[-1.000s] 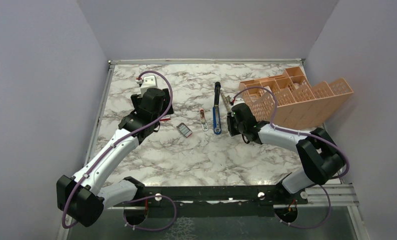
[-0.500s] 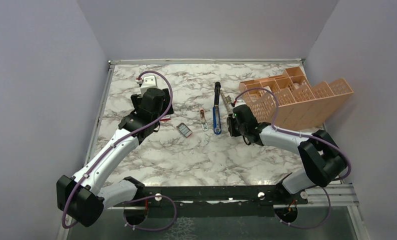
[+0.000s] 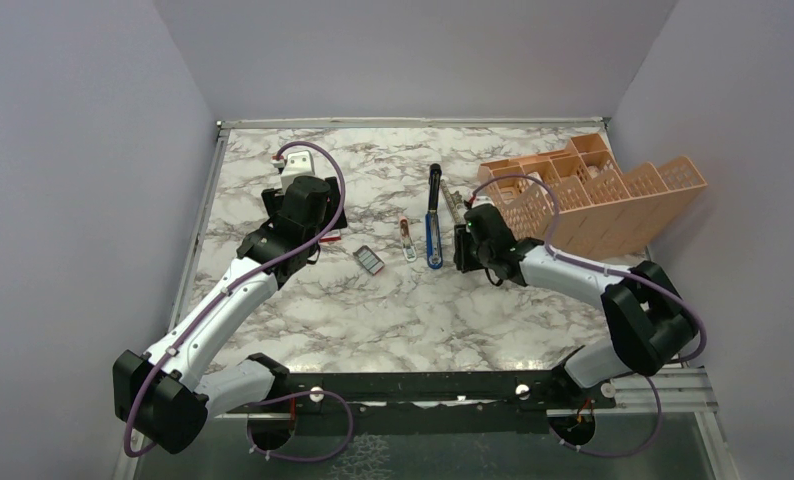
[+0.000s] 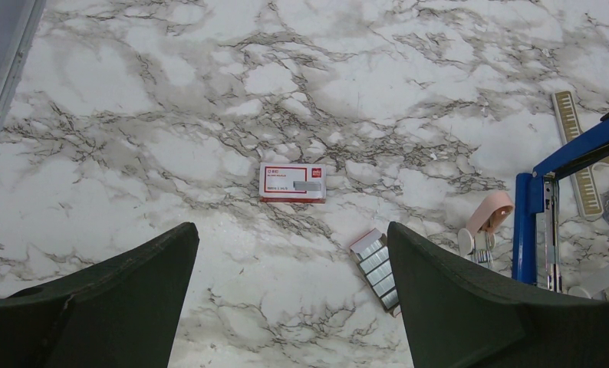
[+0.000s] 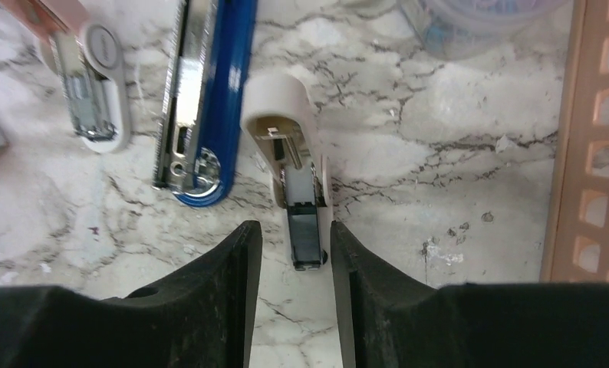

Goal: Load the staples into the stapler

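Note:
The blue stapler (image 3: 433,238) lies lengthwise mid-table with its black part toward the back. It also shows at the upper left of the right wrist view as the stapler (image 5: 209,92), its metal channel facing up. The staples (image 4: 378,262) sit as silvery strips in a small tray, beside the red-and-white box (image 4: 292,182). My left gripper (image 4: 294,295) hangs open above bare marble near the box, holding nothing. My right gripper (image 5: 294,234) is narrowly open just right of the stapler. The end of a small open white stapler (image 5: 290,146) lies between its tips, close to the right finger (image 5: 359,291).
A small open pink stapler lies between the staples tray and the stapler. A thin metal strip (image 4: 577,153) rests just right of the stapler. An orange lattice organizer (image 3: 598,195) stands tilted at the back right, close to my right arm. The table's left rail (image 3: 205,200) runs past my left arm.
My right gripper's jaws have parted from nearly closed to a narrow gap around the small white stapler's end, and its wrist shifted slightly. The left arm has not moved.

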`<state>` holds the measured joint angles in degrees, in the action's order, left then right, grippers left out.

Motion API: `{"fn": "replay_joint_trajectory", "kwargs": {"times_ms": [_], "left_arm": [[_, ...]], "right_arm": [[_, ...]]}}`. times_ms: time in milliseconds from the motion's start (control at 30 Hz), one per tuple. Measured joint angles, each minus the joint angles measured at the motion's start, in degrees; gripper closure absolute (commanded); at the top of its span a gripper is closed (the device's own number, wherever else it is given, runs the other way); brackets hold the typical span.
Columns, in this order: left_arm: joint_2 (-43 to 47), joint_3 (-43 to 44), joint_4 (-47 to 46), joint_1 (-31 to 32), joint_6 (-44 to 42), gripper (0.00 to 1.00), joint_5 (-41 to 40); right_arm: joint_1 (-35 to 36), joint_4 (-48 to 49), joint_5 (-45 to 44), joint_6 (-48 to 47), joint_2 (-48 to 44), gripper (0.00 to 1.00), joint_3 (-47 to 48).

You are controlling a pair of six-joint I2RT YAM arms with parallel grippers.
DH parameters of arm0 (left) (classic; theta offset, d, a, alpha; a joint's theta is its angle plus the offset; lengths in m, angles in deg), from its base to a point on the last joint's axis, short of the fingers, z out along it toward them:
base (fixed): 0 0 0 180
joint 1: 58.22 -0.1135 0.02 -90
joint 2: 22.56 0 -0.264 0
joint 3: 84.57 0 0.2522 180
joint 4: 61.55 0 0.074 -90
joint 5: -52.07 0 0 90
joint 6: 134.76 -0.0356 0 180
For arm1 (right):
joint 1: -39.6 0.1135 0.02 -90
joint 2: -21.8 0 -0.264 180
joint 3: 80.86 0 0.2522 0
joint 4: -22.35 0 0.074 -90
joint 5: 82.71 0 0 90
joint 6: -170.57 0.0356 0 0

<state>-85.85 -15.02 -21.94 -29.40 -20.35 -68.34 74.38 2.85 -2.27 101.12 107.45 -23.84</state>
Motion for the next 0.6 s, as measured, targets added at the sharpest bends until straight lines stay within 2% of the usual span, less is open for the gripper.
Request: {"fn": "replay_joint_trajectory", "kwargs": {"times_ms": [133, 233, 333, 500, 600], "left_arm": [[0.0, 0.0, 0.0, 0.0, 0.0, 0.07, 0.0], [0.0, 0.0, 0.0, 0.0, 0.0, 0.07, 0.2], [0.0, 0.0, 0.0, 0.0, 0.2, 0.07, 1.1], [0.0, -0.6, 0.0, 0.0, 1.2, 0.07, 3.3], [0.1, -1.6, 0.0, 0.0, 2.1, 0.07, 5.6]], "right_arm": [[0.0, -2.4, -0.3, 1.0, -1.3, 0.49, 4.0], [0.0, -4.3, -1.3, 1.4, -1.8, 0.38, 7.8], [0.0, -6.5, -2.9, 1.9, -1.6, 0.33, 11.6], [0.0, -9.1, -4.5, 1.7, 1.0, 0.32, 16.3], [0.0, -11.0, -4.6, 0.8, 3.8, 0.36, 18.0]]}}
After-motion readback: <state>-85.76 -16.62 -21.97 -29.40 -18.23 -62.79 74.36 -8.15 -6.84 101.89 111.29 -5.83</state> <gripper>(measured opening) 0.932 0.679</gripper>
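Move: The white stapler stands open just under the right hand: its middle is about 2 cm ahead and 1 cm below, and the fingers are apart at its near, tray end. The blue stapler's base is some 5 cm left and 5 cm farther out than the hand. The pink stapler is about 9 cm left and 4 cm ahead, the paperclip tub 9 cm ahead and 3 cm right. From the left hand, the white stapler lies roughly 24 cm right, level fore and aft, 20 cm below. The right hand comes clear of the white stapler's tray end without holding anything, rising about 8 cm while going some 5 cm forward and a little left, up over the raised lid. The fingers spread wider on the way. The rise then turns into a sink of about 1 cm, fingers still pointing down and forward. Late on, the left hand, wide open, starts down and right towards the staplers, about 2 cm. ##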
